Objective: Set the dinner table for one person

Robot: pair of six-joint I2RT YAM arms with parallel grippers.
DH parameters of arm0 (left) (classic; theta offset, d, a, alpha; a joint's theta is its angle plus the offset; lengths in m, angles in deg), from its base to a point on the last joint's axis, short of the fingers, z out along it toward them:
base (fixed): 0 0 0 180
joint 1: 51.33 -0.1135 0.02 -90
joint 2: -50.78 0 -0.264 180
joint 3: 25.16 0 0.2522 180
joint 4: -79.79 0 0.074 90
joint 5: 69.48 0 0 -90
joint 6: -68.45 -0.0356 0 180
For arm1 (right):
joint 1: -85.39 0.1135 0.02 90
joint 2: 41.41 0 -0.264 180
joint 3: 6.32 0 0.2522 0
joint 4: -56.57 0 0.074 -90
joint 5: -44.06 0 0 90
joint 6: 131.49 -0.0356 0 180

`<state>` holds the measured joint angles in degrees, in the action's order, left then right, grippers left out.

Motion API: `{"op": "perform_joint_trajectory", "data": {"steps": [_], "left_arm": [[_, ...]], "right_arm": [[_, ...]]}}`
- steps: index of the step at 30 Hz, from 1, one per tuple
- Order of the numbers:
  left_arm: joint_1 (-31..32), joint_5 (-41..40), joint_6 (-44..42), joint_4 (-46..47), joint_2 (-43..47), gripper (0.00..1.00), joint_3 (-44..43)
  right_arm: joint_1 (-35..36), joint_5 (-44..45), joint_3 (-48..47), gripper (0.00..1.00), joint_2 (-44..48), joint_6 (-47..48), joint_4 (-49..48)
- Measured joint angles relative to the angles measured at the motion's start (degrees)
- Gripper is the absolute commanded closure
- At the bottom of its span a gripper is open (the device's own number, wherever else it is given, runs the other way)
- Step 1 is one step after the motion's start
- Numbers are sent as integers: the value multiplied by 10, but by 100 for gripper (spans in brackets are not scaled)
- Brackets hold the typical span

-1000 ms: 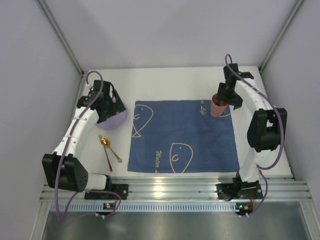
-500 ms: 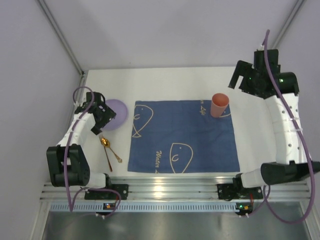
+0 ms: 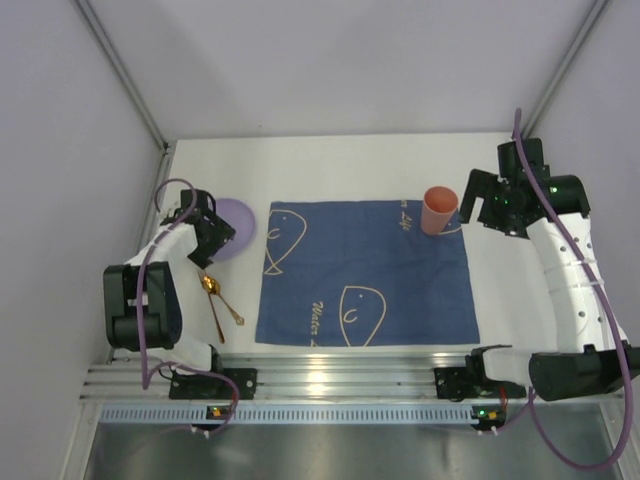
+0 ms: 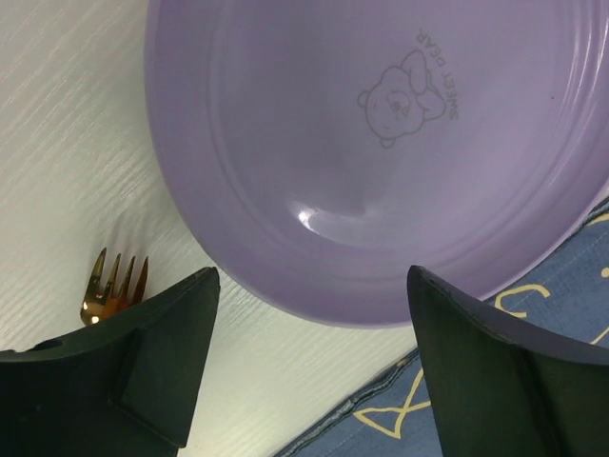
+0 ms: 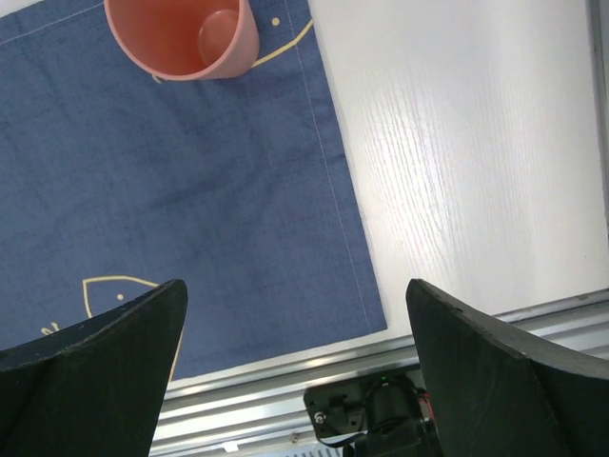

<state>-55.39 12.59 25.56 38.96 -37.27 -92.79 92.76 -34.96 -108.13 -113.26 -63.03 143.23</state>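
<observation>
The dinner table [image 3: 360, 165] is a white top. On it, a purple plate [image 3: 235, 220] [image 4: 381, 152] lies flat just left of a dark blue cloth [image 3: 365, 270]. My left gripper [image 3: 211, 238] [image 4: 309, 367] hovers at the plate's near-left rim, open, with nothing between its fingers. A pink cup [image 3: 439, 209] [image 5: 183, 33] stands upright on the cloth's far right corner. My right gripper [image 3: 480, 205] [image 5: 295, 367] hangs open to the right of the cup, clear of it. A gold fork [image 4: 114, 283] and a spoon [image 3: 209, 284] lie left of the cloth.
An aluminium rail [image 3: 350, 380] runs along the near edge and carries both arm bases. Grey walls enclose the table on the left, back and right. The cloth's right edge [image 5: 333, 171] borders bare white table [image 5: 476, 143].
My right gripper opened, left the cup and pulled up and to the right. My left gripper came down toward the plate's edge, and the plate now lies flat and uncovered.
</observation>
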Motion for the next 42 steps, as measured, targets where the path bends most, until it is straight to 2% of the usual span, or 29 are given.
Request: {"op": "perform_joint_trajectory", "data": {"steps": [3,4,6,10,16,21,25,28,33,37,42], "left_arm": [[0,0,3,14,-18,38,1],[0,1,4,21,-27,57,1],[0,6,2,34,-46,69,1],[-4,38,-4,70,-89,100,-21],[-2,75,-28,86,-120,100,-61],[3,87,-63,55,-114,100,-84],[20,141,-96,30,-99,100,-122],[69,173,-123,19,-99,100,-164],[210,183,-150,7,-96,100,-183],[309,195,-148,-3,-94,100,-162],[366,184,-124,-10,-92,100,-115]], "right_arm": [[0,4,0,1,0,0,0],[0,5,0,1,0,0,0],[0,6,-2,2,0,0,0],[0,8,-14,2,-12,0,5],[0,10,-30,1,-31,0,5],[0,10,-33,1,-32,0,5],[0,9,-32,1,-30,0,3],[0,7,-26,1,-21,0,-5],[0,-3,6,1,15,0,-10],[0,-14,38,1,50,-1,-14],[0,-26,74,1,87,-1,-18]]}}
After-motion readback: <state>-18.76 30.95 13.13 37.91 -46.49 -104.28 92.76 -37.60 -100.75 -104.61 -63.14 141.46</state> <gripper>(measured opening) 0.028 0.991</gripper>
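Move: Just ahead of the open left hand lies the purple plate, its middle about 10 cm forward, 4 cm right and 4 cm below. The fork's middle is roughly 13 cm back and level sideways, the spoon's about 12 cm back and 4 cm right. The placemat's middle is some 38 cm right and 4 cm back. From the right hand, the plate lies about 59 cm left, 16 cm ahead and 25 cm below. Sinking about 3 cm and reaching some 5 cm forward, the left hand shuts its fingers on the plate's near rim, pinches it and lifts. It then swings right some 25 cm, turning about 50 degrees clockwise, drawing back and lowering towards the placemat over the last stretch, grip kept. The empty, open right hand eases back about 3 cm. ##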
